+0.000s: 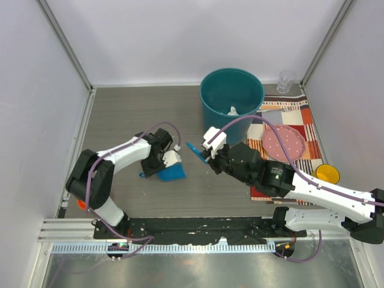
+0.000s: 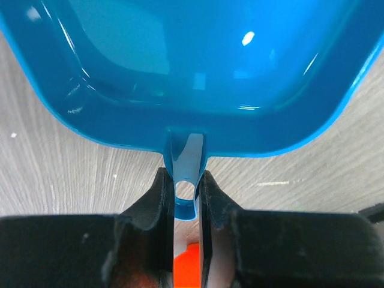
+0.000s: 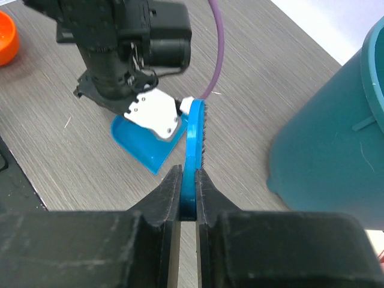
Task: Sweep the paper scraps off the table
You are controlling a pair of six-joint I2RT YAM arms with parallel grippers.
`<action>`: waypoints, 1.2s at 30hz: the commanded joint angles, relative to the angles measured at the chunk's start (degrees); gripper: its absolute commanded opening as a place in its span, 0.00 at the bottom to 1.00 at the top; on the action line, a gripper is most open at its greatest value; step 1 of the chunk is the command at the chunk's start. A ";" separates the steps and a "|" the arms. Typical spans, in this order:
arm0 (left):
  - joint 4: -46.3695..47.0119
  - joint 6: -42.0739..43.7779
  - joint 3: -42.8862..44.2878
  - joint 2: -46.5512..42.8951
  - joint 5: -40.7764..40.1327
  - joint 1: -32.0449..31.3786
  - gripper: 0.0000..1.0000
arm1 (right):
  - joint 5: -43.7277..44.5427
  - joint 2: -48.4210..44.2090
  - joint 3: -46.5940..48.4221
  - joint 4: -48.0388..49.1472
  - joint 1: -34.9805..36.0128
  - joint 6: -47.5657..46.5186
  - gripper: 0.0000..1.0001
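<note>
My left gripper (image 1: 163,163) is shut on the handle of a blue dustpan (image 1: 172,174) that rests on the table (image 1: 126,114). In the left wrist view the jaws (image 2: 183,180) pinch the handle, and the pan (image 2: 192,66) looks empty. My right gripper (image 1: 208,157) is shut on a blue brush (image 1: 194,151), held just right of the dustpan; the right wrist view shows the gripper (image 3: 188,180) clamped on the brush (image 3: 193,135). One white paper wad (image 1: 233,111) lies inside the teal bin (image 1: 211,108). A small white bit (image 1: 177,147) shows beside the left gripper; I cannot tell what it is.
A striped placemat (image 1: 306,117) at the right carries a pink plate (image 1: 283,142) and a yellow cup (image 1: 327,173). A clear glass (image 1: 286,81) stands at the back right. An orange object (image 1: 80,204) sits by the left arm's base. White walls enclose the table.
</note>
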 commanded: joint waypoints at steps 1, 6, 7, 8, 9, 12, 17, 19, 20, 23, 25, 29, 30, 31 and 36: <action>6.30 -0.47 -0.81 3.85 -6.00 -2.25 0.04 | 0.58 0.38 -0.32 3.06 0.34 -2.85 0.01; 4.20 -0.03 1.03 4.21 -2.15 -1.03 0.84 | -1.26 1.61 -0.93 1.91 0.34 -6.08 0.01; 3.67 -0.20 1.99 3.16 0.56 -0.41 1.00 | -1.53 2.14 -1.54 2.09 0.34 -6.88 0.01; 2.54 -0.47 2.61 2.02 1.72 0.38 1.00 | -1.53 2.40 -1.81 2.35 0.34 -7.93 0.01; 1.83 -0.56 3.23 -0.86 2.60 2.04 1.00 | -1.27 2.75 -2.16 2.44 0.34 -8.81 0.01; -3.17 -0.65 6.56 -7.36 11.82 6.77 1.00 | -0.22 4.77 -2.60 4.37 0.34 -12.77 0.01; -2.69 -2.83 6.41 -18.19 23.17 17.07 1.00 | 3.47 11.97 -5.23 16.83 2.18 -19.62 0.01; 3.28 -10.43 1.86 -22.49 22.22 22.69 1.00 | 4.44 17.33 -7.34 25.33 4.98 -22.43 0.01; 10.10 -13.19 0.00 -23.47 21.08 24.28 1.00 | 5.92 19.09 -7.78 27.47 7.70 -24.53 0.01; 15.44 -17.52 -4.23 -24.09 17.91 28.68 1.00 | 9.78 26.73 -7.88 31.97 11.67 -29.56 0.01; 16.32 -18.48 -4.41 -24.09 18.34 31.75 1.00 | 11.38 31.30 -6.74 31.89 12.56 -30.27 0.01; 18.08 -19.01 -4.94 -25.32 17.90 32.82 1.00 | 14.63 35.80 -5.95 31.80 15.10 -30.79 0.02; 18.26 -19.01 -5.29 -25.32 18.51 32.82 1.00 | 15.25 36.33 -5.42 30.93 16.41 -30.45 0.06; 18.17 -18.75 -5.29 -25.24 19.39 32.82 1.00 | 15.34 37.29 -4.89 29.61 16.77 -28.88 0.12; 18.52 -18.22 -6.52 -24.27 20.54 32.82 1.00 | 16.29 40.72 1.95 14.70 18.09 -20.17 0.85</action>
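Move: The left fingers hold the dustpan's handle, its pan about 8 cm to their right, level fore and aft and some 3 cm lower; the orange bowl sits about 21 cm left and 8 cm back. From the right hand, which grips the brush, that pan lies roughly 15 cm left, 3 cm ahead and 27 cm down; the teal bin is about 18 cm ahead of that hand and 5 cm to its right, its middle 15 cm lower. The left fingers let go of the dustpan handle after sinking about 2 cm to set it on the table, then the hand rises about 11 cm, swings left and forward with a counter-clockwise turn, and eases down a little. The right hand carries the brush down some 19 cm and 11 cm left to the dustpan, drawing back slightly and tipping steeply downward, and finally opens to release the brush over the pan. ##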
